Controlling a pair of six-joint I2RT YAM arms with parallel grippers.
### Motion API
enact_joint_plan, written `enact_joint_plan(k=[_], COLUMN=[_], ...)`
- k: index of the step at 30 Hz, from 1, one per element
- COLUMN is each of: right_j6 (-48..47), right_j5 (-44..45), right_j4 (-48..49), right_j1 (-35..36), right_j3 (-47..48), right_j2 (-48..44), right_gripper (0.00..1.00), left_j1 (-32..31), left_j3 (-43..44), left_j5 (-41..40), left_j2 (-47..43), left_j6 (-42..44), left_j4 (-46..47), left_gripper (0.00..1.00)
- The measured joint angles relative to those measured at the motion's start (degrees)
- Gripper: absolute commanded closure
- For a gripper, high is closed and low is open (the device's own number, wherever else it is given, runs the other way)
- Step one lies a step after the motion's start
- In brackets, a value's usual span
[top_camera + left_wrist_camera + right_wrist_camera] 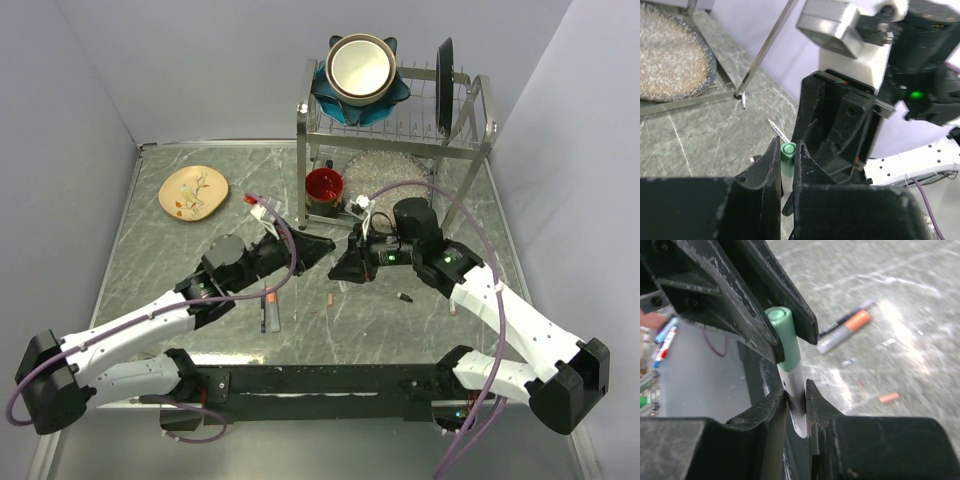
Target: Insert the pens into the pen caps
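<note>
Above the middle of the table my two grippers meet tip to tip. In the left wrist view, my left gripper is shut on a teal-green pen cap. My right gripper is shut on a white pen, whose upper end sits in that green cap. In the top view the left gripper and the right gripper partly hide this pen. A grey pen with an orange cap lies on the table. A loose orange cap and a small black cap lie apart from it.
A metal dish rack stands at the back with bowls and a dark plate on top. Under it are a red cup and a speckled plate. A beige plate lies back left. Another thin pen lies near the rack's foot.
</note>
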Motion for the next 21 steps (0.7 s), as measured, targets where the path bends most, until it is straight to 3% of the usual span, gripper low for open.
enact_joint_plan(k=[9,11,15,18,19,21], right_j6=[-4.7,-5.2,-5.6,-6.0,-6.1,-6.3], right_j5=[9.4,10.4,11.6,13.6,14.0,14.8], right_j4=[-7.9,-8.3,-6.4,-0.7,1.4,7.7], right_j1=[1.2,1.4,2.3,3.8,4.2,4.8], right_j3=[5.1,5.2,5.1,4.4,4.1,3.0], right_j2=[0.9,0.9,0.6,-0.4,-0.9,-2.3], right_gripper=[1.00,1.00,1.00,1.00,1.00,1.00], left_j1=[-0.3,-0.3,0.5,2.5,3.0,3.7], left_j3=[6.9,9.3,15.0,20.8,22.6,26.4], left_j5=[-1.3,-1.2,-0.3,2.6,3.5,5.2], left_j2=[4.9,5.5,6.1,6.1,6.1,6.1], left_j6=[0.0,0.2,1.1,1.6,1.7,2.1], left_j4=[-6.3,-9.3,-17.0,-23.9,-25.7,-31.0], left_gripper=[0.99,0.88,0.80,0.69,0.60,0.56])
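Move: The green pen cap is already between the left fingertips and on the upper end of the white pen. The pen stands roughly upright in the right fingers, with the cap about 4 cm above the right hand and 1 cm ahead. From the left hand, a small orange piece lies almost straight below. The orange-tipped marker is about 14 cm left and 3 cm back, and the black pen 17 cm left and 3 cm back, all on the table some 28 cm below. The left fingers let go of the green cap, opening from nearly shut to about a third, while the right fingers keep their grip on the white pen beneath. Both hands first edge forward together by some 2 cm, then rise about 5 cm side by side. The right hand rolls roughly 20 degrees, leaning the pen's top back towards the base. ##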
